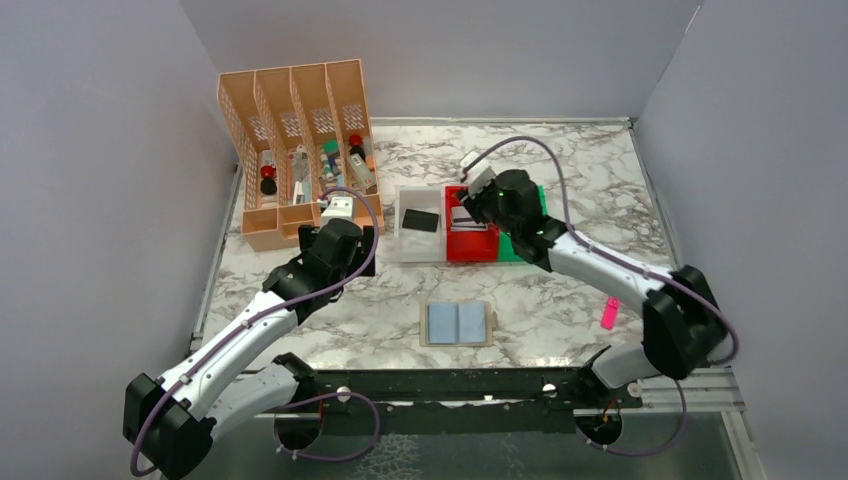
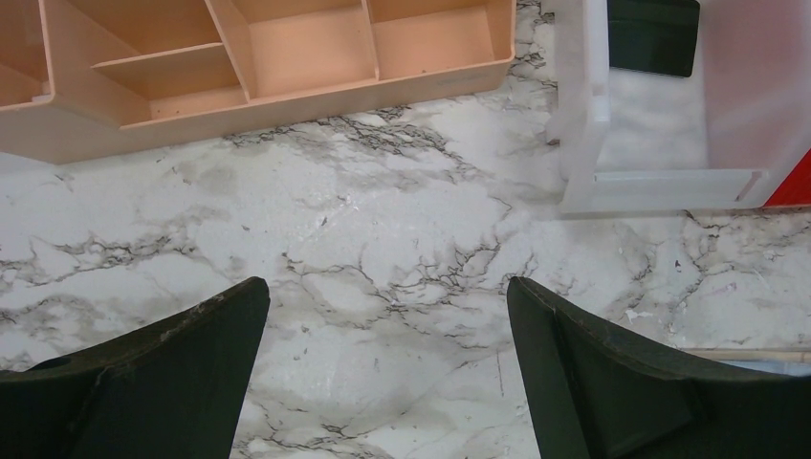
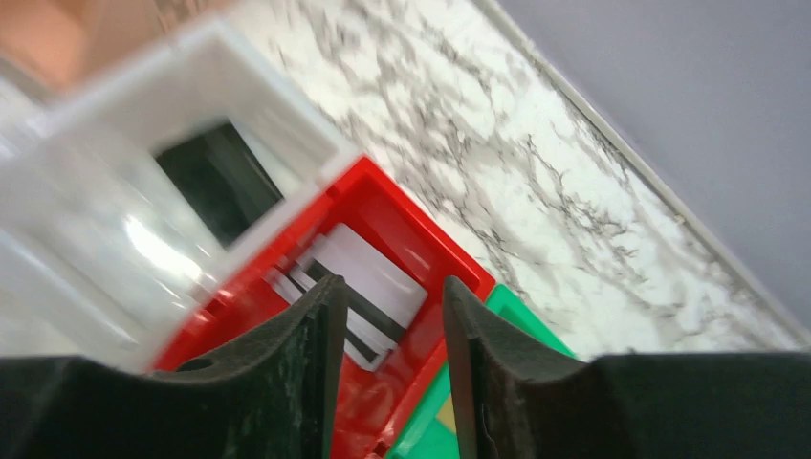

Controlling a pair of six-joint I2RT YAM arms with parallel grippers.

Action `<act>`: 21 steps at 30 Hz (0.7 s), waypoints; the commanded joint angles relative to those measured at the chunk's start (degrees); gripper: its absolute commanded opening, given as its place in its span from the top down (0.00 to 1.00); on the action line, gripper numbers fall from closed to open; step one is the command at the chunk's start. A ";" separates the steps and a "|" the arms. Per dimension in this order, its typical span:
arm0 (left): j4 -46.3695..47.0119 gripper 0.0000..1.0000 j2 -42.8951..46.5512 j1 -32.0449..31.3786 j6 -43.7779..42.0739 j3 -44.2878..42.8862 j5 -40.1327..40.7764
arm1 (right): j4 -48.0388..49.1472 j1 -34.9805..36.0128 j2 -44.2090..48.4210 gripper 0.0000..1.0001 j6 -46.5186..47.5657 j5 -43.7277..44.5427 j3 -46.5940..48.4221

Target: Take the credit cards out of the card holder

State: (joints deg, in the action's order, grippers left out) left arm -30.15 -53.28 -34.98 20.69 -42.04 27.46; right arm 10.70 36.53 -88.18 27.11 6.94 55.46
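Observation:
The card holder lies open and flat near the table's front edge, showing two blue-grey panels with a tan border. A black credit card rests in the white bin. Silver-grey cards with a dark stripe lie in the red bin. My right gripper is moving high above those cards, open, with nothing between its fingers. My left gripper hangs wide open over bare marble, left of the white bin.
An orange slotted organizer stands at the back left, close to my left gripper. A green bin sits right of the red one. A pink marker lies at the right. Grey walls enclose the table.

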 commanded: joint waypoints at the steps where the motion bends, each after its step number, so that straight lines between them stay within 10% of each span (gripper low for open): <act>1: -0.87 0.01 0.18 0.26 -0.39 -1.16 0.33 | -4.81 -0.08 9.71 0.51 -30.96 -2.17 -2.19; 5: -1.05 0.01 0.93 0.25 -0.05 -1.07 1.24 | -20.51 -0.06 13.18 0.54 -46.57 -5.96 -1.69; 12: -1.01 0.01 1.00 0.26 0.14 -1.11 1.54 | -21.15 0.79 22.94 0.57 -59.15 -10.30 -14.68; 21: -1.37 0.01 0.09 0.51 -0.18 -1.38 1.51 | -27.19 17.99 19.50 0.52 -69.24 5.39 -14.44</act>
State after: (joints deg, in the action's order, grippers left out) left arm -30.63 -53.12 -34.94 20.71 -42.06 27.51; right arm -11.64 49.19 -66.11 -35.42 3.40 38.70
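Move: The open card holder lies some 22 cm back from the right hand, about 3 cm to its left and roughly 16 cm below it. The cards in the red bin are almost straight below that hand, 15 cm down and about 1 cm ahead and 1 cm to its right. At about that depth, the white bin's middle is level with it and 10 cm to its left, the green bin's level and 13 cm to its right. From the left hand the holder is about 9 cm back, 22 cm right and 14 cm down. Already clear of the cards and empty, the right hand first rises another 6 cm as it starts back, then sweeps quickly back over the red bin's near side towards the open card holder, sinking about 12 cm from its peak and covering some 19 cm backward in all. On the way the wrist tips its fingers down by around 45 degrees and rolls its left side up by some 35, with the fingers staying about half open and touching nothing at the end. ##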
